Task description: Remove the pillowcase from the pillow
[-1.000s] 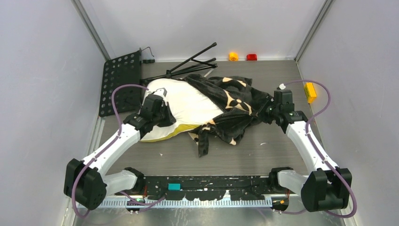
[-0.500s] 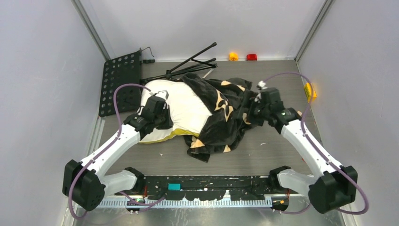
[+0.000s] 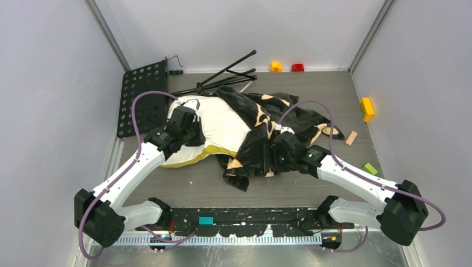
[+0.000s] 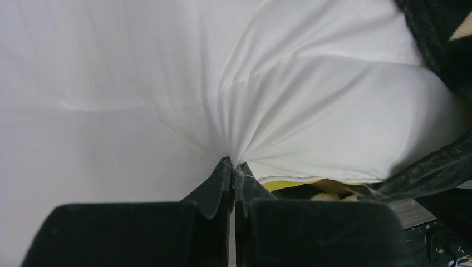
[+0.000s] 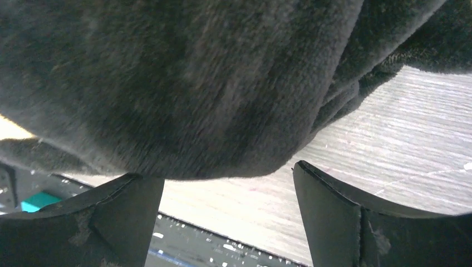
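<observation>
The cream-white pillow [image 3: 222, 123] lies left of centre, its right half still inside the black flowered pillowcase [image 3: 261, 130], which is bunched in a heap over it. My left gripper [image 3: 191, 130] is shut on a pinch of white pillow fabric [image 4: 239, 111], drawn into folds at the fingertips [image 4: 222, 169]. My right gripper [image 3: 276, 154] sits at the near right side of the heap, open. In the right wrist view black plush [image 5: 195, 83] hangs just above the right gripper [image 5: 222, 173], and nothing lies between the jaws.
A black perforated plate [image 3: 142, 97] leans at the back left, with a folded black stand [image 3: 222, 75] behind the pillow. Orange [image 3: 276, 67] and red [image 3: 298, 67] blocks sit by the back wall. Yellow [image 3: 366, 108], tan [image 3: 351, 137] and green [image 3: 370, 168] pieces lie at the right.
My right gripper has let go of the pillowcase, opened wide and swung left and nearer, to the heap's front. The pillowcase has slumped back over the pillow. The left arm has barely moved.
</observation>
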You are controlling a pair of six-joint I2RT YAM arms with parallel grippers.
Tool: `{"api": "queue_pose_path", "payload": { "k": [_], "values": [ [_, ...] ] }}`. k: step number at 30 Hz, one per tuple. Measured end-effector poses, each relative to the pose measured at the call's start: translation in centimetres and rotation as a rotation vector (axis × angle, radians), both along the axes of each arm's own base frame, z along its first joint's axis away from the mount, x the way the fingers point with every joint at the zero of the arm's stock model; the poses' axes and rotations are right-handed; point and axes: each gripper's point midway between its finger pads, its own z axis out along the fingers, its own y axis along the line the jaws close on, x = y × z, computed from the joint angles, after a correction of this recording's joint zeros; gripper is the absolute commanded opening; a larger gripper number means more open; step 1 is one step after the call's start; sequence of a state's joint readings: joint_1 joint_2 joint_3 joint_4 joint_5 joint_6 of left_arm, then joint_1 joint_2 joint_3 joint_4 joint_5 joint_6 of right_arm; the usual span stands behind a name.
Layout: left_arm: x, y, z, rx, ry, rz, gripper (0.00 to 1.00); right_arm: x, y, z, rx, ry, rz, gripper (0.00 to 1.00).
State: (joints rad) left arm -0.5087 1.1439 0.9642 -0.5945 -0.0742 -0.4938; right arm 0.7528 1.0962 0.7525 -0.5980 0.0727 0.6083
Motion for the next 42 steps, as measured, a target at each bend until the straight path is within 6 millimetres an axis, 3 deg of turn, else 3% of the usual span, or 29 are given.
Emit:
{"api": "queue_pose_path", "payload": {
  "k": [2,6,8,12,18,21,25,30,33,39,41,42],
  "values": [
    [0.1,0.0,0.2,0.001,-0.001,0.0,0.0,0.0,-0.2,-1.3,-0.017,0.001,-0.006,0.89],
    [0.1,-0.1,0.3,0.003,0.005,-0.001,0.0,0.8,0.2,-2.6,-0.011,-0.028,-0.006,0.74],
    [0.1,0.0,0.5,0.005,0.006,-0.001,0.0,1.3,0.8,-2.3,0.007,-0.054,0.001,0.59],
    [0.5,0.0,1.4,0.008,-0.016,0.0,0.0,2.5,1.9,-1.2,0.058,-0.126,0.015,0.19],
    [1.3,0.3,2.7,0.034,-0.035,0.003,0.0,3.3,1.5,1.2,0.115,-0.241,-0.023,0.17],
    [2.0,1.0,3.4,0.028,-0.051,0.03,0.0,3.8,1.0,2.8,0.133,-0.303,-0.055,0.11],
    [2.4,1.8,3.6,0.018,-0.056,0.062,0.0,4.8,-0.5,3.6,0.092,-0.345,-0.152,0.06],
    [3.2,5.2,4.3,0.054,-0.088,0.174,0.0,6.7,-7.2,1.9,-0.083,-0.315,-0.382,0.06],
    [2.9,5.9,4.8,0.061,-0.101,0.189,0.0,7.5,-10.4,1.4,-0.11,-0.284,-0.496,0.05],
    [2.4,6.2,5.0,0.068,-0.104,0.189,0.0,8.6,-14.6,0.9,-0.091,-0.234,-0.667,0.05],
    [2.3,6.3,4.9,0.071,-0.1,0.188,0.0,8.9,-15.6,0.6,-0.092,-0.207,-0.723,0.1],
    [2.2,6.3,4.8,0.071,-0.098,0.189,0.0,9.2,-16.1,0.5,-0.097,-0.191,-0.749,0.17]
  ]
}}
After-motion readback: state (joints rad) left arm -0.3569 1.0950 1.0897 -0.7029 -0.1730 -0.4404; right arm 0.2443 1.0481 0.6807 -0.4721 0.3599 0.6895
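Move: The fold of pillowcase for the open right gripper is almost under it: about 2 cm ahead, 2 cm left and 3 cm below. The pillow's middle lies some 20 cm left and 12 cm ahead of this hand, a little lower; the pillowcase's far right corner is about 23 cm right and 11 cm ahead. From the left hand, still pinching the pillow's cover, that fold is about 23 cm right, 4 cm back and 10 cm below. Dip the open right gripper a couple of centimetres into the pillowcase, nudge it forward-left and close on the fold, then lift about 6 cm and haul it some 16 cm to the right and a little forward, sinking again and turning about 40 degrees clockwise. Meanwhile keep the left grip on the pillow, raising it about 5 cm and drawing it 6 cm left, away from the pillowcase. ##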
